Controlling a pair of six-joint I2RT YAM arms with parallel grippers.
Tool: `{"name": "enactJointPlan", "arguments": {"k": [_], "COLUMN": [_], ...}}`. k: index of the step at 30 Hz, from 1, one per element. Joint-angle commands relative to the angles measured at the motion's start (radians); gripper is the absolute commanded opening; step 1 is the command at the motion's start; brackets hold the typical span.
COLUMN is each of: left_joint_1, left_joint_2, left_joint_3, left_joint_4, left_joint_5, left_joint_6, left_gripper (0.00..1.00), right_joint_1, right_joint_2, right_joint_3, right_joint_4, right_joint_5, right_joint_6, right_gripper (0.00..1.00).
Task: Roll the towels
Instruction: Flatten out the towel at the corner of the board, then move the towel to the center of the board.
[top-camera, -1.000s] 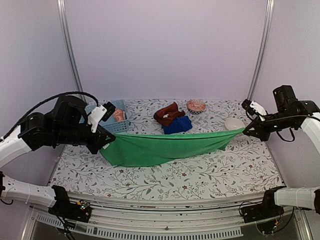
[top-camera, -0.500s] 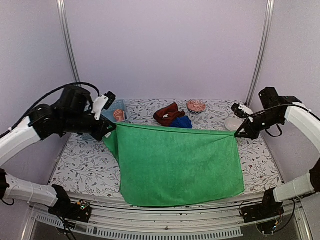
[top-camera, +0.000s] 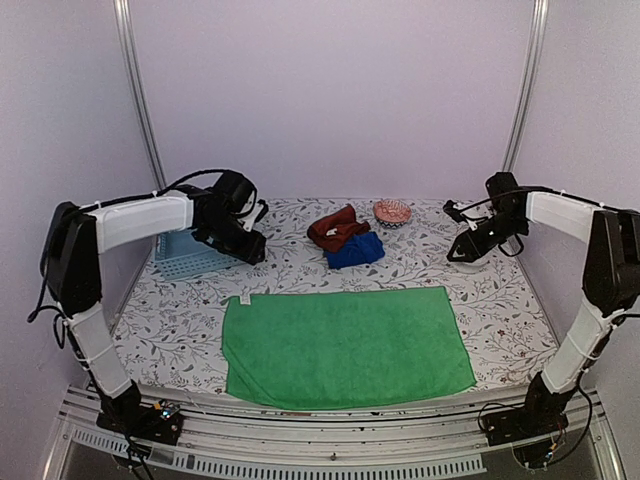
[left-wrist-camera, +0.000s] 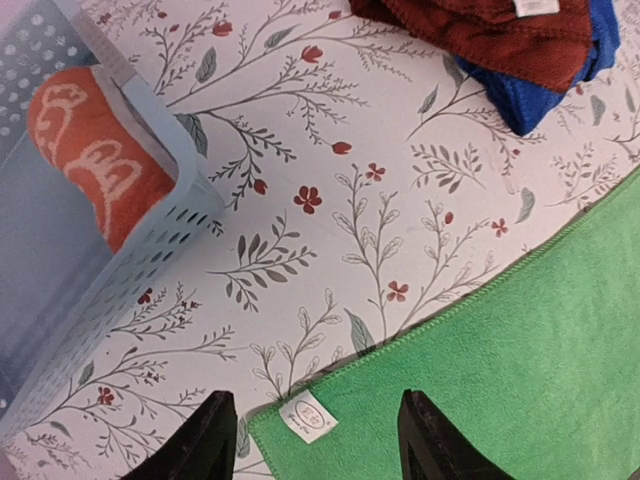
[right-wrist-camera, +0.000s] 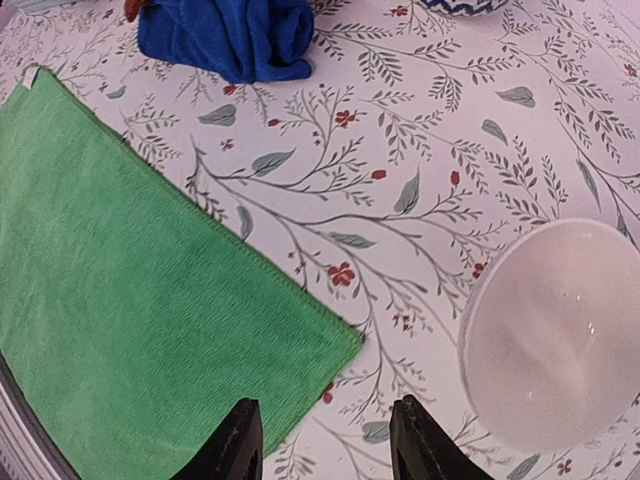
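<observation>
The green towel (top-camera: 340, 345) lies spread flat on the near half of the table, its white label (left-wrist-camera: 310, 417) at the far left corner. My left gripper (top-camera: 255, 250) (left-wrist-camera: 316, 400) hovers open just above that corner, holding nothing. Over the far right corner of the green towel (right-wrist-camera: 130, 300), my right gripper (top-camera: 458, 255) (right-wrist-camera: 325, 405) is open too, with nothing in it. At the back of the table the rust-brown towel (top-camera: 337, 228) lies on the deep blue towel (top-camera: 355, 250) in a heap. The orange patterned towel (left-wrist-camera: 95, 150) sits rolled in the basket.
The light blue slotted basket (top-camera: 190, 255) (left-wrist-camera: 150, 270) stands at the back left beside my left arm. A white bowl (right-wrist-camera: 550, 335) sits just right of the right gripper. A small patterned bowl (top-camera: 392, 211) stands at the back behind the heap.
Both grippers held the green towel stretched in the air, swung it out and laid it flat. They have let go of its far corners and opened.
</observation>
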Motion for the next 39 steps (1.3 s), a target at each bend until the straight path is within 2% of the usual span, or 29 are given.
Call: {"name": "enactJointPlan", "arguments": {"k": [1,7,10,13,17,19,24,26,32,39], "left_joint_1": [-0.038,-0.082,-0.089,-0.093,-0.075,-0.065,-0.037,-0.021,0.010,0.043], "left_joint_2": [-0.198,-0.419,-0.444,-0.440,-0.416,-0.354,-0.148,-0.094,0.002,0.019], "left_joint_3": [-0.170,-0.431,-0.494,-0.510,-0.475,-0.439,-0.356,-0.337,-0.276,-0.243], "left_joint_4": [-0.026,-0.077,-0.128,-0.175,-0.122,-0.098,-0.053,-0.016,0.043,0.037], "left_joint_5": [0.093,0.259,0.288,0.261,0.104,0.075,0.051,0.050,0.059,0.059], "left_joint_6": [-0.126,-0.262,-0.288,-0.286,-0.278,-0.266,-0.206,-0.189,-0.174,-0.143], "left_gripper": [0.56,0.47,0.44,0.45,0.48,0.44,0.10,0.04,0.00,0.00], "right_joint_1": [0.008,0.038,0.046,0.048,0.048,0.047,0.045,0.045,0.043,0.036], "right_joint_2": [-0.214,-0.446,-0.502,-0.497,-0.411,-0.333,-0.176,-0.132,-0.006,0.100], "right_joint_3": [-0.181,-0.445,-0.522,-0.541,-0.485,-0.431,-0.338,-0.301,-0.197,-0.136], "right_joint_4": [-0.049,-0.143,-0.164,-0.134,-0.039,-0.004,0.068,0.082,0.117,0.161], "right_joint_5": [-0.032,0.006,0.047,0.101,0.179,0.213,0.291,0.290,0.327,0.389], "right_joint_6": [-0.047,-0.252,-0.338,-0.354,-0.288,-0.229,-0.147,-0.135,-0.087,-0.069], "right_gripper": [0.45,0.44,0.43,0.43,0.38,0.34,0.27,0.24,0.22,0.20]}}
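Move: The green towel's labelled far-left corner is the left hand's goal: the label is about 5 cm back, 3 cm left and 11 cm below. The basket's middle lies some 16 cm ahead and 19 cm left of that hand, the blue towel about 11 cm ahead and 34 cm right. The green towel's far-right corner is about 1 cm ahead, 2 cm left and 12 cm below the right hand; the white bowl is roughly 12 cm ahead and 7 cm right. The left hand's shut fingertips end right at the green towel beside its label, though a touch can't be made out; it first swings back about 18 cm, then comes down and forward some 10 cm, closing its half-open fingers and tipping them steeper. The right hand also swings back, returns forward and sinks to just right of the far-right corner, rolling about 20 degrees more upright and narrowing its fingers without shutting them. ##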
